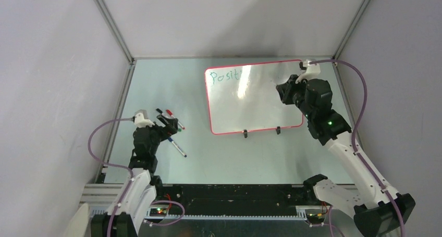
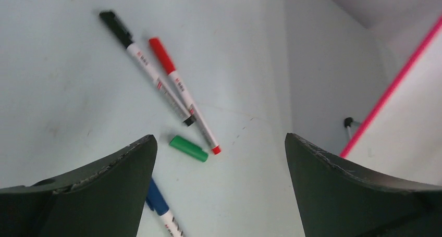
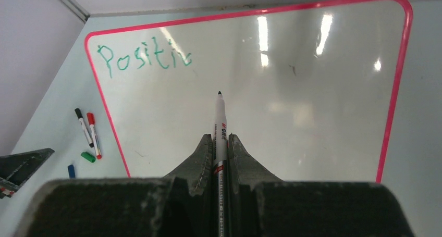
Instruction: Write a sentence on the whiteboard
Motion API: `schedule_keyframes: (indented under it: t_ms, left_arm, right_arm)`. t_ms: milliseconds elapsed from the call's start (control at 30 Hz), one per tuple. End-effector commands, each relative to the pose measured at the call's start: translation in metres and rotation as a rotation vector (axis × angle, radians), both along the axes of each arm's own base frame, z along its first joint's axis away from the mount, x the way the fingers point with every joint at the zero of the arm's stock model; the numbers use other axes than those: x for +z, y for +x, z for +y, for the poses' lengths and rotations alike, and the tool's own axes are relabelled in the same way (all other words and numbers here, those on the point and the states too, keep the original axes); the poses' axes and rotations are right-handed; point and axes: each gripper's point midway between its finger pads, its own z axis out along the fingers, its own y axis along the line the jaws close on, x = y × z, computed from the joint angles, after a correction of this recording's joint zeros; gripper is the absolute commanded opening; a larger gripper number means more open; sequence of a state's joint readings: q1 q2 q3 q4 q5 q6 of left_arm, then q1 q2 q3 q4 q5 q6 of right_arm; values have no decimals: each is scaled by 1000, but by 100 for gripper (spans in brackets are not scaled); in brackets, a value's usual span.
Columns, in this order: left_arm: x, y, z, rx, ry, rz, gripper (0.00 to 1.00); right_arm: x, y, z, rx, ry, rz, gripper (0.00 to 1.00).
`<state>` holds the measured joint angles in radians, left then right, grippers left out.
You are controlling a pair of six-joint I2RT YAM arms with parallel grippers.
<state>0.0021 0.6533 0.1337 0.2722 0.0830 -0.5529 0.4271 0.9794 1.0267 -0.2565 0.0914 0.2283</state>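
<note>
The whiteboard point(image 1: 255, 109), white with a red-pink rim, lies at the back right of the table. The sentence point(image 1: 224, 75) is a few green letters at its top left, reading "Positiv" point(image 3: 143, 60) in the right wrist view. My right gripper point(image 1: 284, 90) hovers over the board's right half point(image 3: 312, 117). That gripper point(image 3: 219, 138) is shut on a white marker point(image 3: 220, 120), whose dark tip points at bare board below and right of the letters. Whether the tip touches the board does not show. My left gripper point(image 1: 169, 123) point(image 2: 219, 138) stands open and empty over the table, left of the board.
Under the left gripper lie a black-capped marker point(image 2: 140, 57), a red-capped marker point(image 2: 180, 91), a loose green cap point(image 2: 188, 148) and a blue-capped marker point(image 2: 159, 206). Two small black feet point(image 1: 245, 133) sit at the board's near edge. Grey walls close in three sides.
</note>
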Motion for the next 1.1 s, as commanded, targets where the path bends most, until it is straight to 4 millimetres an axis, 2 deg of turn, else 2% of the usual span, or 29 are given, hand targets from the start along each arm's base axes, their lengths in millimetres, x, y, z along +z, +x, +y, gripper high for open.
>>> schedule_keyframes:
  t_ms: [0,33,67,167,400,567,600,633,667,867,900,1067]
  left_arm:
    - [11,15,0,4,-55,-22,94]
    - [18,19,-4,-20,-54,-42,93]
    - [15,20,-12,-63,-62,-33,96]
    - [29,27,-20,-101,-70,-88,99]
    - [48,29,-59,-209,-69,-228,100]
    - [56,49,-71,-193,-93,-242,100]
    - [66,51,-75,-201,-100,-279,99]
    - [63,54,-77,-211,-97,-272,99]
    - [68,56,-80,-225,-96,-288,99]
    - [46,61,-85,-247,-94,-266,99]
    - [53,61,-88,-254,-107,-297,99]
    - [50,70,-97,-274,-111,-266,99]
  right_arm:
    - [14,2,4,49,121,-28,0]
    - [15,3,2,46,130,-27,0]
    - [16,2,3,52,134,-27,0]
    - [16,1,3,54,136,-23,0]
    - [7,0,-13,3,91,-3,0]
    - [-1,5,-10,32,98,28,0]
    - [-1,7,-8,39,106,26,0]
    - [-4,9,-5,55,109,37,0]
    - [-3,10,-2,63,117,33,0]
    - [-10,15,7,97,129,58,0]
    - [-10,15,6,96,129,58,0]
    - [-11,13,10,107,127,61,0]
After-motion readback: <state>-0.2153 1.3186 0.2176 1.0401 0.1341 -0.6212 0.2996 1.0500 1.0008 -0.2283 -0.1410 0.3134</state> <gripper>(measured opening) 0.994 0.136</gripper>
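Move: The middle of the whiteboard's left edge stands about 16 cm to the right of the empty left hand and 9 cm ahead, near its height; the board's lower left corner is some 17 cm right, 3 cm back and 8 cm lower. The green cap lies almost directly beneath, about 10 cm down, with the red marker roughly 5 cm ahead on the table. From the pen-holding right hand, the end of "Positiv" is some 15 cm left, 10 cm ahead and slightly below. Swing the open left gripper some 9 cm right and 6 cm forward towards the whiteboard's left edge, dipping nearly 3 cm first and then climbing back, the wrist turning about 15 degrees clockwise with the fingertips tilting up; stay short of the frame. With the right hand keep the pen gripped and sink it about 3 cm, edging forward, its fingers tipping slightly down. ##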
